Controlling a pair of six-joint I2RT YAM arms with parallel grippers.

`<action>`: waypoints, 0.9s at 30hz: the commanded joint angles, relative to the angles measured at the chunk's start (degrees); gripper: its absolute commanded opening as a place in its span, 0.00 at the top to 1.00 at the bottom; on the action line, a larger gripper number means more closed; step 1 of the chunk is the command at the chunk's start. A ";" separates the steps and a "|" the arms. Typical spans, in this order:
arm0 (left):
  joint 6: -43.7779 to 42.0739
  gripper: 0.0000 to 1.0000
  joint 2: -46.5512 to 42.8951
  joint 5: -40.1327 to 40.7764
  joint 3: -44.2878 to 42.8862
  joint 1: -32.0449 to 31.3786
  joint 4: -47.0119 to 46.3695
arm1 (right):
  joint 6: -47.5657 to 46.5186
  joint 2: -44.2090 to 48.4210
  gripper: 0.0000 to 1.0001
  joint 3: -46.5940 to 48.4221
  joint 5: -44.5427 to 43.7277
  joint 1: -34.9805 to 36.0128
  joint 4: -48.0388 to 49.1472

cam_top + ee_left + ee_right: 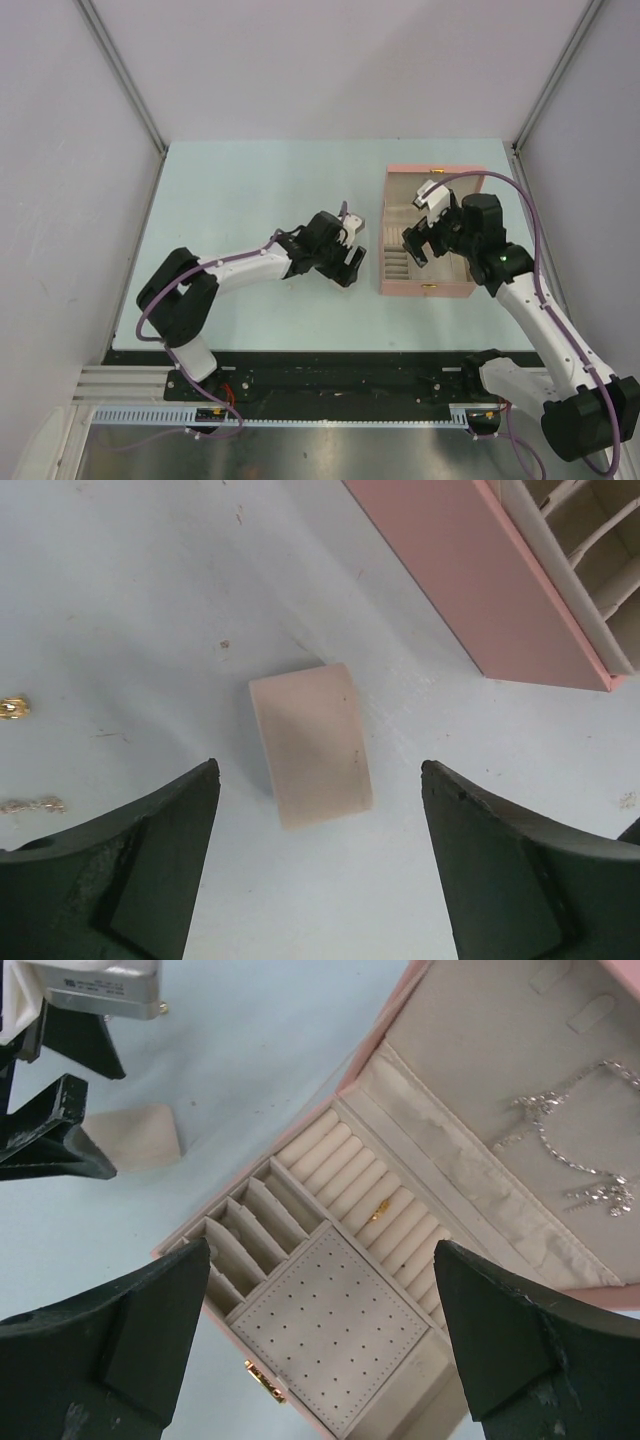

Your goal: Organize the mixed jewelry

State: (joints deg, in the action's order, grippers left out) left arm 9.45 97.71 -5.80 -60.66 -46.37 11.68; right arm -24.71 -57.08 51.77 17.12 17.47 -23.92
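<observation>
The small cream rectangular piece (310, 745) lies flat on the table, just ahead of and between my left gripper's open fingers. My left gripper (320, 770) hovers over it, empty, close to the left side of the pink jewelry box (480, 590). A gold speck (12, 708) and a thin pale chain (30, 805) lie on the table to its left. My right gripper (322, 1250) is open and empty above the open box, over its dotted earring panel (330, 1325). A gold ring (377, 1210) sits in the ring rolls, and a sparkling necklace (570, 1150) lies in the lid.
The pink box (425, 288) stands open at the right of the table, gold clasp (262, 1380) on its near wall. The left gripper (350, 262) and right gripper (415, 245) are close together at the box's left edge. Grey walls enclose the table.
</observation>
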 commanded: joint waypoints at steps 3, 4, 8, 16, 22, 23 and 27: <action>-2.60 0.13 -7.26 4.13 0.81 1.63 -1.57 | -1.30 -2.50 0.00 4.48 3.44 4.13 -3.14; -2.77 0.13 -7.79 4.39 0.81 2.42 -1.58 | -1.39 -3.21 0.00 5.00 2.92 5.02 -3.41; -2.42 0.13 -9.82 4.49 1.07 9.17 -1.05 | -1.04 -7.16 0.00 6.41 -0.94 9.85 -2.45; -2.42 0.12 -15.26 2.90 1.25 22.09 -0.78 | 0.54 -18.92 0.00 9.40 -7.45 19.95 1.33; -1.98 0.12 -18.61 2.46 1.78 27.55 -1.31 | 2.64 -29.04 0.00 12.82 -10.53 23.48 3.18; -1.90 0.12 -19.31 2.38 1.86 28.00 -1.31 | 3.95 -31.66 0.00 13.70 -10.53 23.57 3.44; -1.63 0.11 -20.45 1.24 2.57 29.84 -1.66 | 6.95 -37.22 0.00 15.73 -9.04 23.57 3.79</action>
State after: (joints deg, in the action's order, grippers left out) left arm 7.53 79.96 -3.09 -59.05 -18.06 11.57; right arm -21.91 -90.56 63.72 8.43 40.97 -22.17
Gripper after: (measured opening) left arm 0.886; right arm 0.994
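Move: The beige block lies free between the left hand's open fingers, about 4 cm below them and 1 cm back. From the right hand the block is some 16 cm to the left, 2 cm ahead and 20 cm below; the open jewelry box's tray has its middle about 7 cm ahead, 4 cm right and 19 cm below. From the block, one gold earring lies roughly 7 cm left and 10 cm farther out, another 12 cm left and 2 cm nearer. Towards the beige block the right hand swings about 14 cm left from over the jewelry box's near-left part, first level and then also down some 11 cm, tipping down and turning slightly counter-clockwise with fingers wide open. The left hand clears out, rising and then sweeping left and forward away from the block, turning some 30 degrees counter-clockwise, fingers still open. ##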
